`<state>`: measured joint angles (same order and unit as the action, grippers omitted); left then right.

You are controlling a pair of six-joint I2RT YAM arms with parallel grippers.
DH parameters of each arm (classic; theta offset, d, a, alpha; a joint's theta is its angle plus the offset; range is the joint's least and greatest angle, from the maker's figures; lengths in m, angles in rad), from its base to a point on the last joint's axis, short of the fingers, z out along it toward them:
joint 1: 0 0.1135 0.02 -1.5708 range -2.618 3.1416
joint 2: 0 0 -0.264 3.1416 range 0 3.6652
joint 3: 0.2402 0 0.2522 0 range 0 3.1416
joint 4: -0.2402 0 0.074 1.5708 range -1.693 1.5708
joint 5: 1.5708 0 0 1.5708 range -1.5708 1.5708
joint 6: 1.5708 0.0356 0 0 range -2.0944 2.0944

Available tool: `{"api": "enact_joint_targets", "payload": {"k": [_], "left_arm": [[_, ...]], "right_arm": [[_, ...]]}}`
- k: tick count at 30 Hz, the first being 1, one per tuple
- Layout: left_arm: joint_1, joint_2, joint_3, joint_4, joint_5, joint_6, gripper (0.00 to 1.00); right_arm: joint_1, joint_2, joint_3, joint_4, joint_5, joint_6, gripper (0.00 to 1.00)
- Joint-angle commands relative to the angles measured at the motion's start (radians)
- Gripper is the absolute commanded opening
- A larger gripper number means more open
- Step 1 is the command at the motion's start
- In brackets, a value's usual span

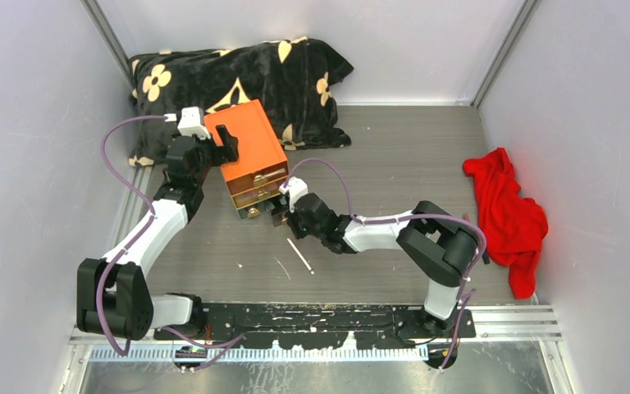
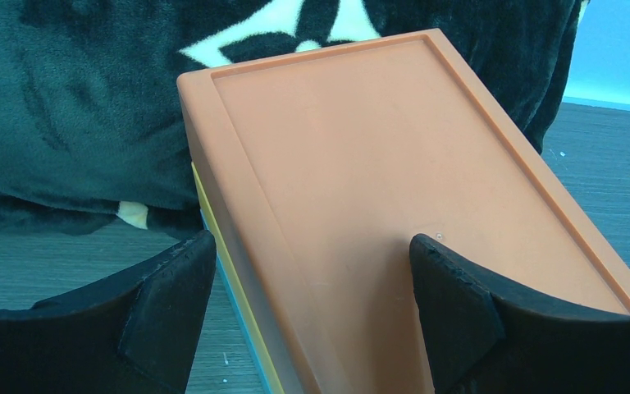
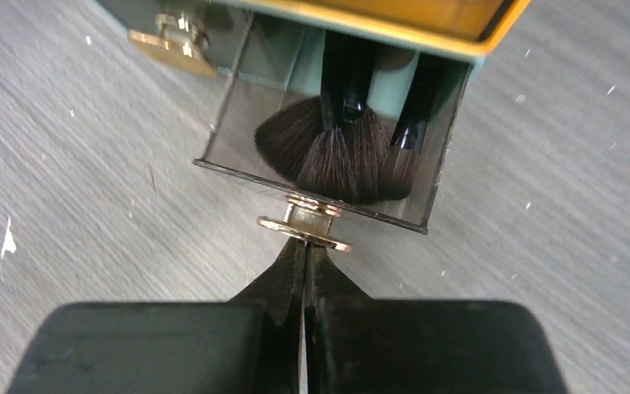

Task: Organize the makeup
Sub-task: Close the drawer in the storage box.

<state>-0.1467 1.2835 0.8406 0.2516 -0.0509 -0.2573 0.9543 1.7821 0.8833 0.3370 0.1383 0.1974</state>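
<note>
The orange box (image 1: 246, 144) stands at the back left, its lowest clear drawer (image 3: 238, 168) pulled out. Makeup brushes (image 3: 328, 152) with dark fluffy heads and black handles lie inside that drawer. My right gripper (image 3: 303, 250) is shut, and its tips touch the drawer's gold knob (image 3: 305, 226) from the front. My left gripper (image 2: 312, 279) is open and straddles the box's (image 2: 361, 189) left top edge, one finger beside the box, the other over its lid. A thin pale stick (image 1: 299, 255) lies on the table in front of the box.
A black blanket with cream flowers (image 1: 238, 78) is bunched behind the box. A red cloth (image 1: 504, 209) lies at the right by the wall. Another gold knob (image 3: 171, 45) shows on the neighbouring drawer. White walls close in on three sides.
</note>
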Motion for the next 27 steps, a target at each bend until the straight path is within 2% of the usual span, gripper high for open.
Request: {"api": "enact_joint_targets", "payload": {"k": [1, 17, 27], "left_arm": [[0.002, 0.047, -0.057, -0.215, -0.021, 0.062, 0.86], [0.002, 0.058, -0.051, -0.215, -0.017, 0.062, 0.86], [0.003, 0.059, -0.045, -0.22, -0.018, 0.064, 0.86]], "right_arm": [[-0.002, -0.003, 0.08, 0.136, 0.109, -0.048, 0.01], [-0.015, 0.127, 0.185, 0.198, 0.171, -0.103, 0.01], [-0.017, 0.115, 0.165, 0.206, 0.192, -0.119, 0.01]]}}
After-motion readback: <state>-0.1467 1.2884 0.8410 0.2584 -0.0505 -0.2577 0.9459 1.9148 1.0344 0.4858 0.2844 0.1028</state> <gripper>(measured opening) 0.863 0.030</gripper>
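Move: Just ahead of the right hand's shut fingertips is the open small drawer of the storage box, its middle about 3 cm forward and 3 cm left, level with them. The box's own middle is some 11 cm ahead, 7 cm left and 4 cm higher; the left lower knob sits about 8 cm left and 2 cm ahead, level. The white stick lies 8 cm back, 3 cm right and 3 cm lower. From the left hand, the drawer is roughly 11 cm back, 15 cm right and 18 cm down. Pushing the small drawer in by its knob, the right hand drives about 6 cm forward and some 3 cm left towards the box front, fingers still shut. It climbs nearly 4 cm on the way, then settles a centimetre lower, while the fingertips tilt up about 10 degrees; the advance slows almost to a stop, with the tips still at the knob. The left hand stays open and motionless at the lid's left edge. ##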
